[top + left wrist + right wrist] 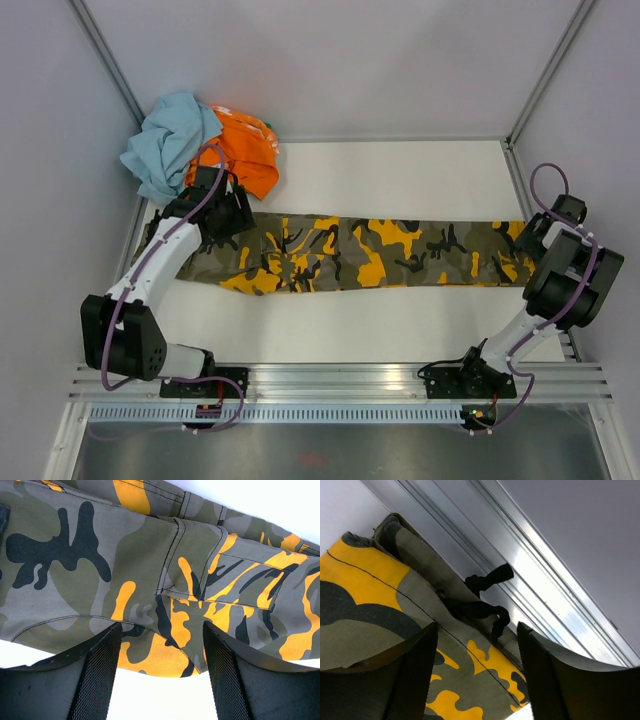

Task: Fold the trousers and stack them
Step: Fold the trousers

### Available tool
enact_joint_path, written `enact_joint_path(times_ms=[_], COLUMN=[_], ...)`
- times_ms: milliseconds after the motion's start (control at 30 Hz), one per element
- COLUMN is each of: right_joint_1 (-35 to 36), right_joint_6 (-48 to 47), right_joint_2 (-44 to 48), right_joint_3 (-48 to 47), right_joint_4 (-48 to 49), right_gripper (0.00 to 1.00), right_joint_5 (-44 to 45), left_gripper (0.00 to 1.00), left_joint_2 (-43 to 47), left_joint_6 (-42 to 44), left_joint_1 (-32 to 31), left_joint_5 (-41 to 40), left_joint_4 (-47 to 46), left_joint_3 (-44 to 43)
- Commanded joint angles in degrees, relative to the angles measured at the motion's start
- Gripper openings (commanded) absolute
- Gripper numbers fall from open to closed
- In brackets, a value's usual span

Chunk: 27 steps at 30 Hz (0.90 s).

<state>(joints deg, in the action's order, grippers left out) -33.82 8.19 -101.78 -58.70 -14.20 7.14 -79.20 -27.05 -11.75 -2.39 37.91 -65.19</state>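
Observation:
The camouflage trousers (370,252) lie stretched flat across the table, left to right, in olive, black, grey and orange-yellow. My left gripper (222,215) is over their left end. In the left wrist view it (161,626) stands open, the trousers' (150,555) near hem lying between its fingertips, with a pocket flap beyond. My right gripper (535,238) is at the right end. In the right wrist view it (476,627) is open over the cloth (380,615), nothing pinched, and a black drawstring (482,609) lies just ahead of the tips.
A light blue garment (170,142) and an orange one (245,150) are heaped at the back left corner. Grey walls enclose the table, and an aluminium rail (545,580) runs along its right edge, close to the trousers' end.

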Motion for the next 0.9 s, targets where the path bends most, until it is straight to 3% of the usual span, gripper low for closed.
enact_joint_path(times_ms=[0, 67, 167, 267, 333, 533, 633, 867], right_joint_1=[0.07, 0.07, -0.01, -0.01, -0.01, 0.77, 4.63, 26.31], right_joint_6=[-0.01, 0.08, -0.01, -0.1, -0.01, 0.16, -0.1, 1.12], right_joint_2=[-2.55, -2.55, -2.11, -2.02, -1.5, 4.47, 8.95, 17.3], right_joint_3=[-1.07, -1.07, -0.98, -1.07, -1.16, -1.86, -2.65, -5.64], right_joint_4=[0.31, 0.31, 0.22, -0.04, -0.39, -2.59, -3.91, -8.39], right_gripper=[0.69, 0.63, 0.28, 0.15, 0.02, 0.0, 0.0, 0.0], right_joint_5=[0.86, 0.95, 0.95, 0.69, 0.16, -1.68, -2.39, 2.35], left_gripper=[0.71, 0.71, 0.71, 0.71, 0.71, 0.71, 0.71, 0.71], left_joint_2=[-0.52, -0.52, -0.43, -0.52, -0.52, 0.53, 1.94, 7.12], left_joint_6=[1.65, 1.65, 1.82, 2.17, 2.17, 2.53, 1.22, -1.52], left_joint_1=[0.15, 0.15, 0.15, 0.23, 0.23, 0.41, 0.93, 8.84], left_joint_5=[0.2, -0.07, -0.77, -1.12, -1.21, -1.12, -0.86, 6.26], left_joint_4=[-0.47, -0.38, -0.21, -0.03, 0.14, 0.67, 0.94, 0.32], left_joint_3=[-2.14, -2.14, -2.22, -2.14, -2.4, -3.45, -4.07, -2.58])
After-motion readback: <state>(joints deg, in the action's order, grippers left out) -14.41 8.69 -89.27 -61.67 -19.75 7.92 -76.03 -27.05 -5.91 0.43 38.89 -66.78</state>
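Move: The cuff end of the trousers lies almost between the right hand's open fingers, about 1 cm ahead and 1 cm below, level sideways, with the black drawstring 1 cm ahead and 1 cm to the right. The table's side rail runs some 4 cm to the right, level with it. The trousers' middle is about 44 cm to the left. From the left hand, that cuff end lies roughly 68 cm to the right, 3 cm back and 14 cm lower. Easing about 1 cm forward along the table, the right hand shuts its fingers on the cuff beside the drawstring, then after a brief stop lifts and sweeps it left over the trousers, some 11 cm left, 9 cm up and 6 cm forward, turning about 20 degrees counter-clockwise. The left hand, still open and empty, drifts about 2.5 cm left and up at the end. ##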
